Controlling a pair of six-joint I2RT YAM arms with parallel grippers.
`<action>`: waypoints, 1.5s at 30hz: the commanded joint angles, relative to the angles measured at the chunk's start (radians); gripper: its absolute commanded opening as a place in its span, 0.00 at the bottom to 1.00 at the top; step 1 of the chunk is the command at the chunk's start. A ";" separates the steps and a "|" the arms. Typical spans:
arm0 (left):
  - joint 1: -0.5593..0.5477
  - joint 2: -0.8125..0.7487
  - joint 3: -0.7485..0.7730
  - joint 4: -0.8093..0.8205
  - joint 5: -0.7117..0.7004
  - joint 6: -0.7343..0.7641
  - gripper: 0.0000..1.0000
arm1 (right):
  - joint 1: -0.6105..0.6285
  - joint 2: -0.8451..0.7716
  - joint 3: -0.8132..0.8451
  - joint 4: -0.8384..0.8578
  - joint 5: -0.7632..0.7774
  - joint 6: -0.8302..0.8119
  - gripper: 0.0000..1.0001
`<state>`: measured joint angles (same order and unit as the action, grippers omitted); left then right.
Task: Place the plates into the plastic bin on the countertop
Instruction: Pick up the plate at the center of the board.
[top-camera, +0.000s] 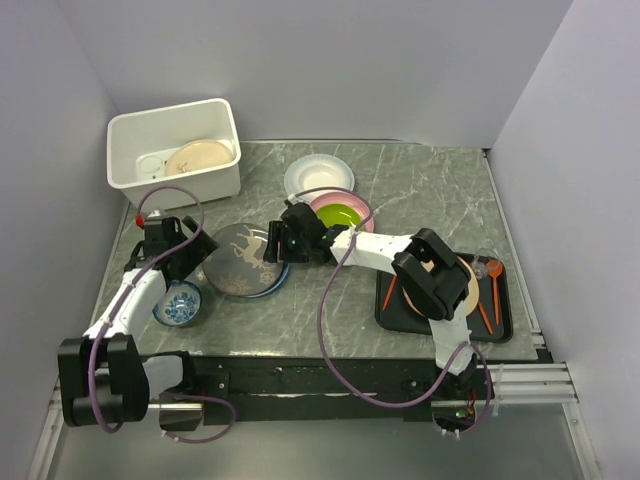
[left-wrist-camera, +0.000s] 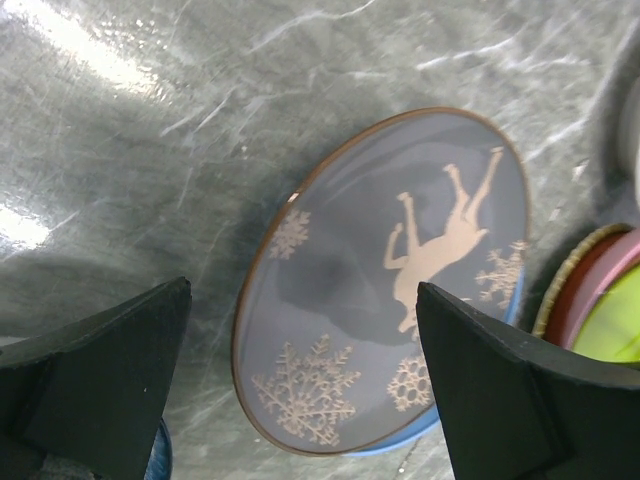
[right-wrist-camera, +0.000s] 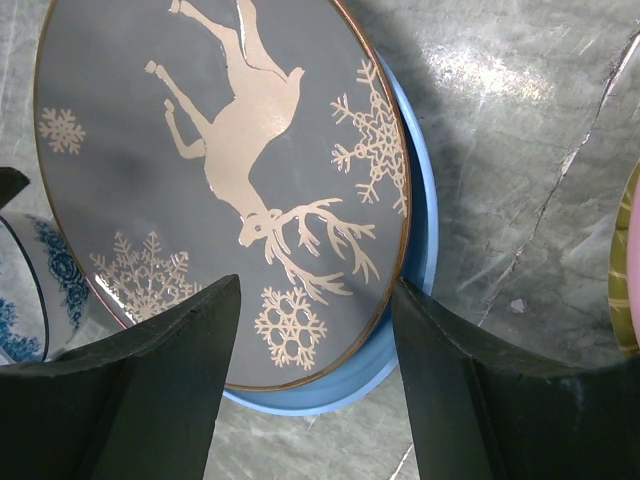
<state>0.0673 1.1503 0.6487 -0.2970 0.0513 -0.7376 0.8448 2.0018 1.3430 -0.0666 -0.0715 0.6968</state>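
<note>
A grey plate with a reindeer and snowflakes (top-camera: 238, 262) lies on a light blue plate (right-wrist-camera: 420, 240) on the countertop (top-camera: 420, 190). My left gripper (top-camera: 188, 250) hangs open at its left edge, the fingers wide apart over the plate (left-wrist-camera: 380, 230). My right gripper (top-camera: 284, 240) is open at its right edge. One finger stands over the plate (right-wrist-camera: 130, 150) and the other at its rim. The white plastic bin (top-camera: 225, 125) at the back left holds a cream plate (top-camera: 198, 155). A white plate (top-camera: 318, 175) and a pink plate with a green one on it (top-camera: 340, 212) lie behind.
A small blue-and-white bowl (top-camera: 180, 303) sits by the left arm, close to the grey plate. A black tray (top-camera: 500, 320) at the right holds a tan plate and orange utensils under the right arm. Walls close in the left, back and right sides.
</note>
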 joint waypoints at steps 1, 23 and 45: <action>0.005 0.046 0.014 0.027 -0.010 0.035 0.99 | 0.005 0.037 0.036 -0.024 0.016 -0.016 0.70; 0.005 0.068 -0.057 0.170 0.131 0.060 0.73 | 0.005 0.055 -0.005 0.114 -0.106 -0.008 0.69; 0.005 0.006 -0.115 0.260 0.295 0.063 0.51 | 0.007 0.049 -0.054 0.251 -0.201 -0.003 0.69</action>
<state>0.0917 1.2045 0.5453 -0.1219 0.1871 -0.6495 0.8284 2.0411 1.3022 0.0967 -0.1757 0.6880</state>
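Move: The dark reindeer plate, lying on the blue plate, has its middle about 8 cm to the left hand's right, 1 cm back and 4 cm below; the blue bowl stands some 12 cm back and 7 cm left of that hand, 4 cm lower. From the right hand, already astride the plate's right rim, its middle is about 7 cm left, 1 cm ahead and 2 cm below; the pink bowl stack stands 14 cm right and 7 cm ahead, about 1 cm lower. The left hand sinks about 2.5 cm to the dark plate's left rim, mostly at the start, then eases a little over 1 cm right over it, turning slightly clockwise while its wide-open fingers close to about half, one outside the rim and one over the plate. The right hand keeps its part-open fingers astride the opposite rim and shifts some 1.5 cm left, sinking slightly, its outer finger pushing the rim towards the left gripper as the wrist turns a few degrees. ##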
